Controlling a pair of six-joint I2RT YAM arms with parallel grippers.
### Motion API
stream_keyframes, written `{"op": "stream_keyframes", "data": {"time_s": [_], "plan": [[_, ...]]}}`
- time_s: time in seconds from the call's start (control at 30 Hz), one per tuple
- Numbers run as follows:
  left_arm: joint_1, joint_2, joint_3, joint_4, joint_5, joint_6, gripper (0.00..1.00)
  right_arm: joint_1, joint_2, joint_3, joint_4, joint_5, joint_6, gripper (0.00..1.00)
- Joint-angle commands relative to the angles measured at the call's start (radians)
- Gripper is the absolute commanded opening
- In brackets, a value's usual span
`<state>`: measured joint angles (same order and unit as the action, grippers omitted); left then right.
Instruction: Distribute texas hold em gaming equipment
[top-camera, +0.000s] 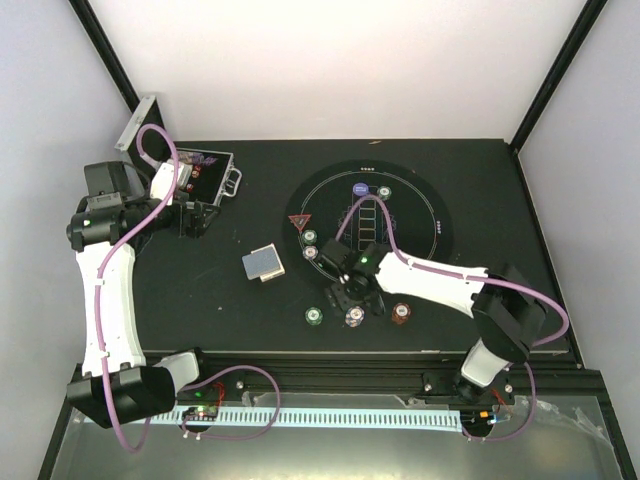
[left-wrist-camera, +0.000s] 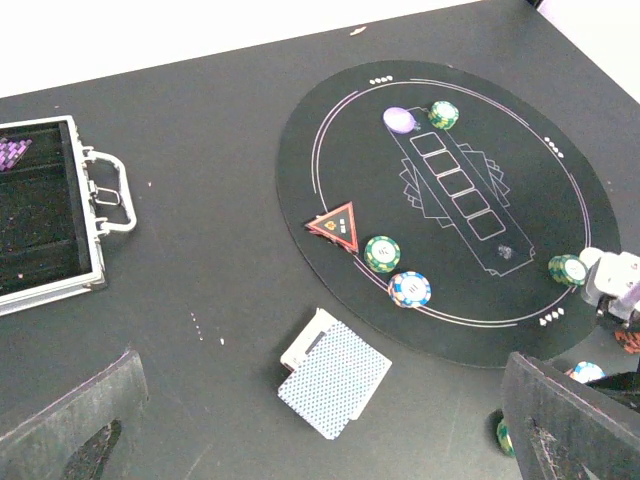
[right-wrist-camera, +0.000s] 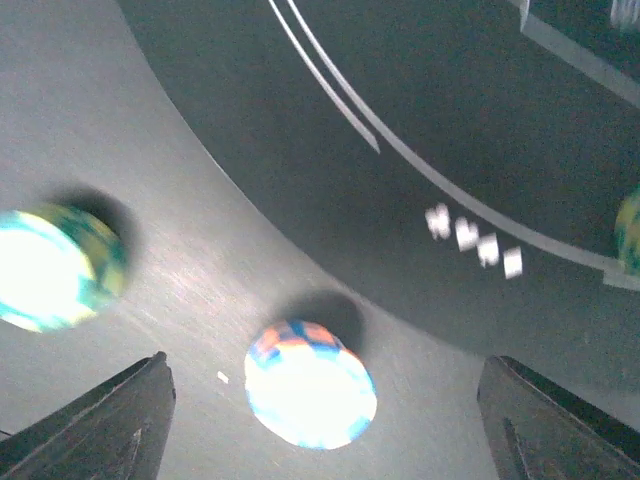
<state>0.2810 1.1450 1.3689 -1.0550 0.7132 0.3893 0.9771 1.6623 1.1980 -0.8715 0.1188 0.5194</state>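
A stack of cards (top-camera: 263, 263) with grey-blue backs lies on the black table left of the round mat (top-camera: 420, 200); in the left wrist view the cards (left-wrist-camera: 335, 380) are fanned slightly. My left gripper (top-camera: 195, 215) hangs open beside the case, its fingers (left-wrist-camera: 70, 430) wide apart above the table. My right gripper (top-camera: 355, 298) stands open over a blue, orange and white chip (top-camera: 353, 316), which lies loose between the fingers (right-wrist-camera: 310, 383), touching neither. A green chip (right-wrist-camera: 55, 267) lies to its left, and a brown-red chip (top-camera: 401, 312) to its right in the top view.
An open silver case (left-wrist-camera: 45, 215) with a handle sits at the far left. On the mat (left-wrist-camera: 520, 150) are a red triangle marker (left-wrist-camera: 336, 225), a purple chip (left-wrist-camera: 400, 119), green chips (left-wrist-camera: 443, 114) (left-wrist-camera: 382, 253) (left-wrist-camera: 567, 268) and a blue-white chip (left-wrist-camera: 410, 289).
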Motion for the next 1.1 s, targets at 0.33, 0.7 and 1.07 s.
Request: {"op": "stream_keyframes", "data": {"time_s": [0.33, 0.7, 1.07], "plan": [[0.006, -0.011, 0.01, -0.005, 0.034, 0.003, 0.99, 0.032, -0.104, -0.242, 0.138, -0.052, 0.124, 0.84], [0.006, -0.013, 0.014, -0.005, 0.022, 0.008, 0.99, 0.033, -0.042, -0.222, 0.164, -0.068, 0.108, 0.76], [0.007, -0.013, 0.009, 0.001, 0.013, 0.008, 0.99, 0.034, -0.02, -0.233, 0.179, -0.042, 0.106, 0.61]]}}
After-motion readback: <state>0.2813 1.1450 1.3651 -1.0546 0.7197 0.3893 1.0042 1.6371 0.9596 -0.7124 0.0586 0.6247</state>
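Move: For the right hand, the blue-orange chip stack lies about 4 cm back, 2 cm to its right and 6 cm below. The near green stack is about 9 cm left and 4 back. The red stack is some 14 cm right and 3 back, and the far green stack roughly 6 cm ahead and 11 right, all equally low. From the left hand, the blue-orange stack is roughly 30 cm right, 12 back and 30 below. No contact shows yet: the right hand goes back, down and to its right, about 4 cm each way, to the blue-orange stack, then eases some 2 cm back left to line up. It then sinks another 1.5 cm with the fingers pointing down, and they narrow from wide open to a looser gap straddling the stack. ##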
